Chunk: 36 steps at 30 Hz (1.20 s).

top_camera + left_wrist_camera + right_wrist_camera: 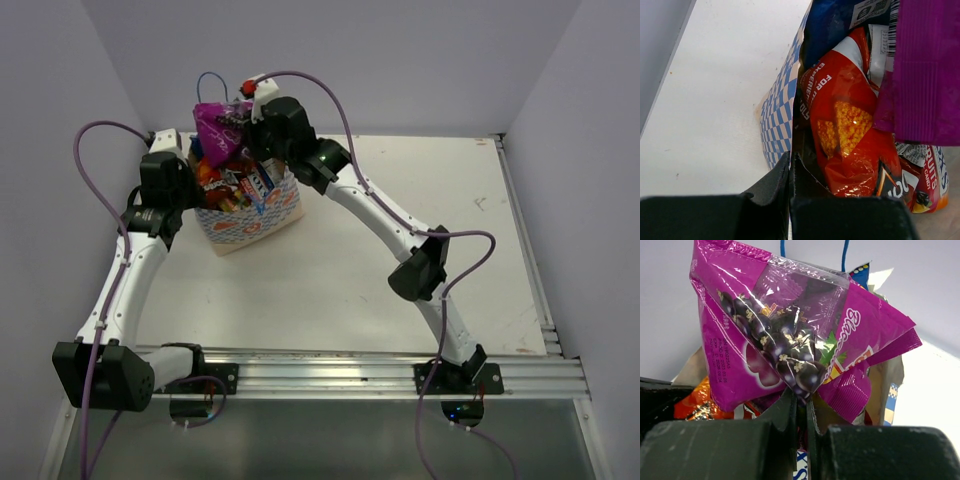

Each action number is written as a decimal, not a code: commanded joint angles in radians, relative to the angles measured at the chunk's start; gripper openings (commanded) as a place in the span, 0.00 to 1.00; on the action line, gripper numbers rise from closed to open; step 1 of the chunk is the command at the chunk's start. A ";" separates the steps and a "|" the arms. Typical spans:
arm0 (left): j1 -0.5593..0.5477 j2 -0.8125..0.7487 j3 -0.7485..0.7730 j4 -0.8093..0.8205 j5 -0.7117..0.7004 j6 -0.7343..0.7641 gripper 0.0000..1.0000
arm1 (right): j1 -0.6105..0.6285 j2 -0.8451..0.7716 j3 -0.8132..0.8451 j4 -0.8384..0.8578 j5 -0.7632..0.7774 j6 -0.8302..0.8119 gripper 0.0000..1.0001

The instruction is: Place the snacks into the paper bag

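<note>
The paper bag [250,218], tan with a blue-white checkered band, stands at the back left of the table, stuffed with snacks. My right gripper [246,120] hovers over the bag's mouth, shut on a purple packet [775,330] pinched at its lower corner [802,394]. The same purple packet [927,70] hangs over a red chips packet [845,125] and a yellow-red candy packet [930,180] inside the bag. My left gripper [790,162] is shut on the bag's checkered wall [780,100] at its left rim [195,170].
The bag's blue cord handles [844,255] rise behind the purple packet. Grey walls close in at the back and left near the bag. White tabletop [420,270] stretches to the right, with a metal rail [350,375] along the near edge.
</note>
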 commanded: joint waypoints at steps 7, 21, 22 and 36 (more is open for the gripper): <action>-0.004 -0.027 0.005 0.042 0.002 0.014 0.00 | 0.013 0.044 0.026 -0.282 -0.056 -0.047 0.04; -0.004 -0.021 0.010 0.050 0.006 0.015 0.00 | 0.042 0.064 -0.047 -0.466 -0.050 -0.113 0.07; -0.004 -0.021 0.010 0.050 0.006 0.014 0.00 | 0.043 0.059 -0.057 -0.477 -0.030 -0.119 0.07; -0.004 -0.028 0.007 0.055 -0.008 0.017 0.00 | 0.043 -0.186 -0.109 -0.124 -0.108 -0.078 0.73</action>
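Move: The purple packet is already in my right fingers. The paper bag's mouth lies about 9 cm below them, some 3 cm back and 3 cm to the left. The red crisp packet shows in the mouth roughly 7 cm back, 6 cm left and 10 cm below that hand; the blue packet about 1 cm back, 10 cm left and equally low. From my left hand, the mouth's middle is about 5 cm ahead, 9 cm right and level. I lower the purple packet about 7 cm into the bag's mouth with my right hand, onto the snacks already there, tipping the fingers down some 20 degrees. Near the bottom I open them wide to let go, drawing back so the whole trip takes me about 5 cm back, and ease up slightly at the end. My left hand stays put, still pinching the bag's rim. ##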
